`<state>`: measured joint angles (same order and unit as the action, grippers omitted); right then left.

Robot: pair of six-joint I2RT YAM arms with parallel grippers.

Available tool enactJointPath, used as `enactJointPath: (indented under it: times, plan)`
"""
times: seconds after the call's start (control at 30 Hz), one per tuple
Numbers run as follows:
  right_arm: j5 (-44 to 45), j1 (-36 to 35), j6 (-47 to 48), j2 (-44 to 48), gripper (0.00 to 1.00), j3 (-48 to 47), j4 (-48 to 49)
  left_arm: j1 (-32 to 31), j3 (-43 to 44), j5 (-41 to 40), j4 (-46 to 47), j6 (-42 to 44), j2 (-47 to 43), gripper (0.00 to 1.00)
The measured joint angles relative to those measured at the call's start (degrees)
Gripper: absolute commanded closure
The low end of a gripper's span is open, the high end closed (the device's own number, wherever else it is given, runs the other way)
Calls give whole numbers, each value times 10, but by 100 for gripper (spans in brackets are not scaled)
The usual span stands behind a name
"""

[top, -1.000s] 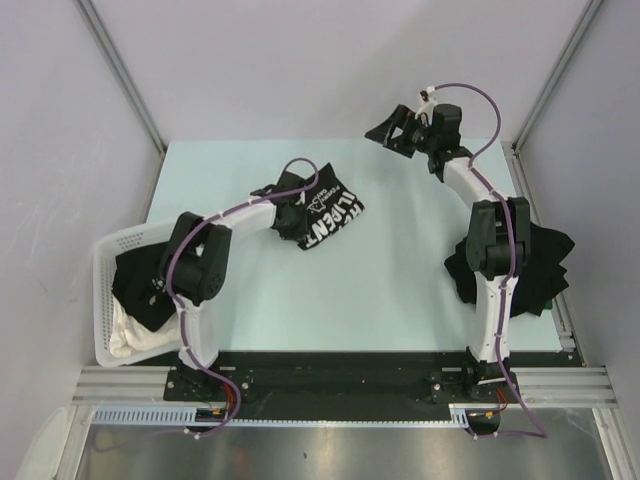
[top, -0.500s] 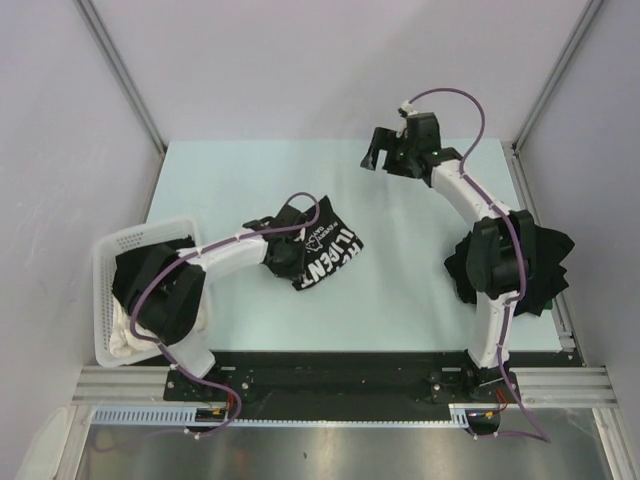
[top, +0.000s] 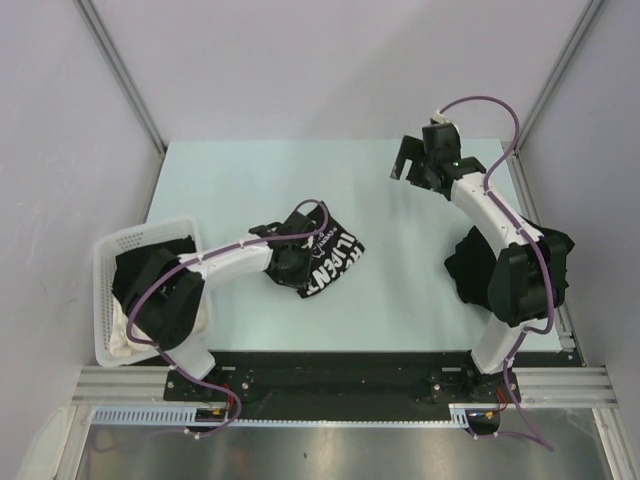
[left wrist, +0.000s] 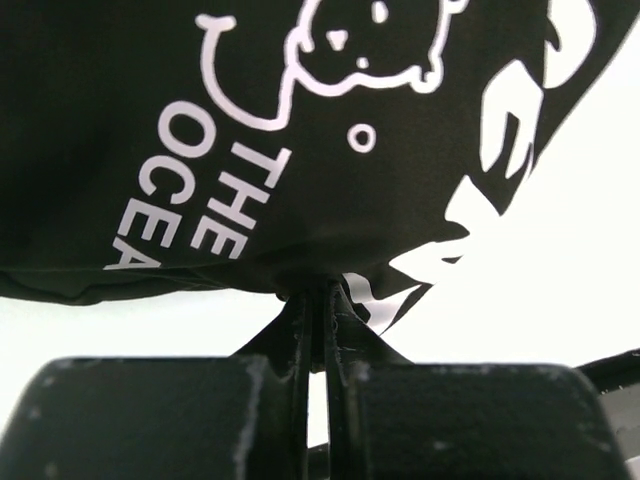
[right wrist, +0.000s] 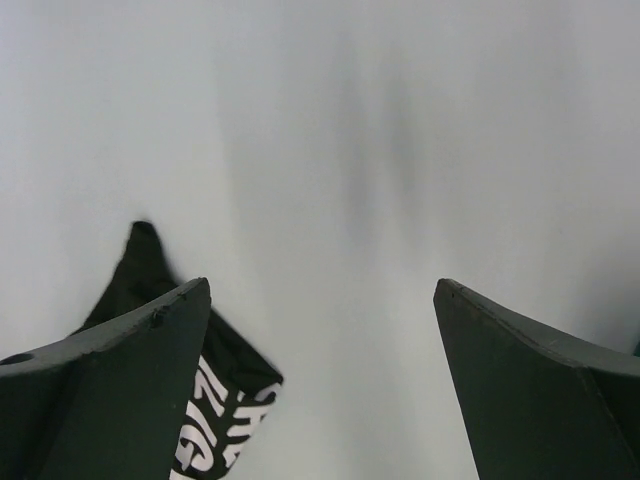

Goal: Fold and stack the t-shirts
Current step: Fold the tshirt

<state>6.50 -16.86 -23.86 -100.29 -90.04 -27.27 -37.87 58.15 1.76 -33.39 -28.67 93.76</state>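
Observation:
A crumpled black t-shirt (top: 334,262) with white lettering lies on the middle of the table. My left gripper (top: 292,262) is shut on a bunched fold of it. In the left wrist view the t-shirt (left wrist: 200,120) fills the top and the left gripper (left wrist: 322,295) pinches its lower edge. My right gripper (top: 406,166) hovers open over the far right of the table, holding nothing. In the right wrist view the right gripper (right wrist: 320,290) has bare table between its fingers, and a corner of the t-shirt (right wrist: 232,398) shows at lower left.
A pile of black t-shirts (top: 552,252) lies at the right edge, partly behind the right arm. A white lattice basket (top: 112,246) at the left edge holds a black t-shirt (top: 132,282) and a white cloth (top: 124,342). Grey walls enclose the table.
The left gripper has dragged the lettered t-shirt toward the near edge. The right gripper, still open, has swung rightward and a little nearer.

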Motion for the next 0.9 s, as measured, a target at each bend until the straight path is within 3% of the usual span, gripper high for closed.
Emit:
enactJointPath:
  times: [0.13,0.27,0.6,0.9]
  plan:
    - [-8,12,-20,0,0,26,-25,-9,13,1,-11,1,0,73]
    - [-30,6,-31,5,0,27,-24,-14,35,5,-30,2,13,62]
    - [-62,19,-37,31,0,27,-16,-15,99,-3,-99,4,29,51]
    - [-90,21,-40,32,0,27,-30,18,209,-68,-169,29,28,45]
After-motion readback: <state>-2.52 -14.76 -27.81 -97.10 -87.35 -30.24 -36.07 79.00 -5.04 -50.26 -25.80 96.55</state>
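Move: The left hand, shut and just above the table, still pinches the near edge of the folded t-shirt, whose middle lies roughly 10 cm ahead and 3 cm to the right, about 1 cm below. The white basket's middle stands some 32 cm to the left, level with the hand, and the near table edge is around 16 cm straight back. From the high right hand, the t-shirt is about 12 cm back, 25 cm left and 18 cm below. The left fingers open from shut to about half, letting go of the t-shirt's near edge while the hand hardly shifts, edging only a centimetre or so to the right; it then lifts about 7 cm and goes some 5 cm forward over the print, still pointing steeply down. The right arm, wide open and touching nothing, dips slightly and comes back up, easing about 2 cm back towards its base high above the bare table. ##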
